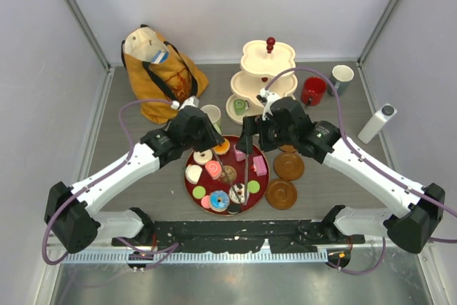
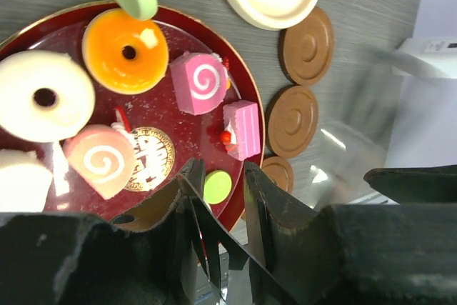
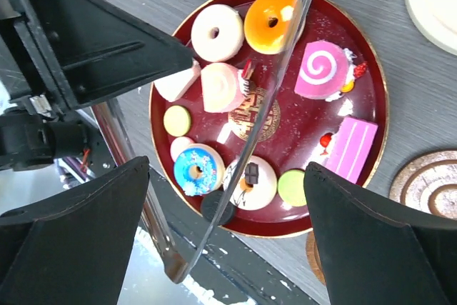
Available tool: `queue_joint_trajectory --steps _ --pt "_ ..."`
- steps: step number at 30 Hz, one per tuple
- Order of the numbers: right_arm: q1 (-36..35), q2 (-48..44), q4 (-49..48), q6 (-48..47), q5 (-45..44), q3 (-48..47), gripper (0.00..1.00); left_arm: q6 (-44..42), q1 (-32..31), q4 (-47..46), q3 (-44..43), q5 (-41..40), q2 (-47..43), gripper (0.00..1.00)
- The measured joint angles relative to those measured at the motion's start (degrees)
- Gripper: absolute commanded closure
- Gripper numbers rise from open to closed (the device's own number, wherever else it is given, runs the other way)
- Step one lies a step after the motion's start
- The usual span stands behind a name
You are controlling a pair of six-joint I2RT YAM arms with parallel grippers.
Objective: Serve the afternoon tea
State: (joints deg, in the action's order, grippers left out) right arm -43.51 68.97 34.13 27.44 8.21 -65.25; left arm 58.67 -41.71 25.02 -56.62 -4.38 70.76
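The dark-red tray (image 1: 187,183) holds several toy pastries: an orange donut (image 3: 270,21), a white donut (image 3: 216,31), a pink swirl roll (image 3: 321,69) and a blue donut (image 3: 194,169). My left gripper (image 1: 207,141) hangs over the tray's left side, its fingers (image 2: 260,198) shut on thin metal tongs (image 3: 271,83). My right gripper (image 3: 227,176) stands wide open above the tray. The tongs' strip passes between its fingers without touching them. A pale green mug (image 1: 211,114) stands just behind the tray. A red mug (image 1: 313,91) and a grey-blue mug (image 1: 343,76) stand at the back right.
A cream three-tier stand (image 1: 263,80) rises behind the tray, with a small green piece (image 1: 240,105) on its lowest tier. Brown round coasters (image 1: 288,166) lie right of the tray. A mustard-yellow tote bag (image 1: 161,73) sits back left, and a white bottle (image 1: 377,123) stands far right.
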Motion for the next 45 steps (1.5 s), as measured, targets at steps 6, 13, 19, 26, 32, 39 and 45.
queue_joint_trajectory --steps 6,13,19,26,32,39,45 --pt "-2.7 -0.5 1.2 -4.0 -4.8 0.0 0.06 3.2 0.0 5.8 -2.4 -3.3 0.4 1.0" --pt "-11.4 -0.8 1.0 -7.2 -8.9 1.0 0.05 6.4 -0.2 8.8 -5.3 -5.8 1.9 1.0" --pt "-14.7 0.4 0.3 -5.7 -11.0 3.3 0.05 8.2 -0.2 9.6 -6.5 -6.7 2.7 1.0" --pt "-15.2 4.2 -0.9 -2.3 -11.0 4.3 0.06 9.5 -0.8 10.3 -6.7 -7.9 2.8 1.0" --pt "-15.6 6.6 -3.3 -0.3 -13.7 4.1 0.08 10.2 -1.1 10.6 -7.2 -8.4 2.8 1.0" --pt "-15.7 8.3 -5.6 0.2 -16.5 2.8 0.25 10.8 -1.4 10.6 -7.2 -9.2 2.7 1.0" --pt "-16.2 8.9 -6.3 0.0 -16.9 1.8 0.5 11.5 -1.4 10.6 -7.2 -9.8 2.4 0.95"
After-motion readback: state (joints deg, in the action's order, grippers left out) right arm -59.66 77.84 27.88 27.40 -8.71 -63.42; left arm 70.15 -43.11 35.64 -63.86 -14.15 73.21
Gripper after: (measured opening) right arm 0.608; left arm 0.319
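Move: From the right gripper, open and empty, the middle of the tongs' two legs lies about 3 cm back, 4 cm left and 6 cm lower. The pink swirl roll sits some 7 cm ahead and 2 cm left of this gripper, the orange doughnut about 9 cm ahead and 8 cm left, both roughly 16 cm down. The left gripper already holds the tongs by one leg; their middle is about 4 cm back, 5 cm right and 2 cm lower from it. Keep the left gripper shut on the tongs, easing it a little left and turning it some 10 degrees counter-clockwise. Draw the open right gripper back about 5 cm, sink it some 6 cm with its left side dipping, then come forward and left so its fingers straddle both legs, and begin closing from wide to about two-thirds open, coming to bear on the legs. ##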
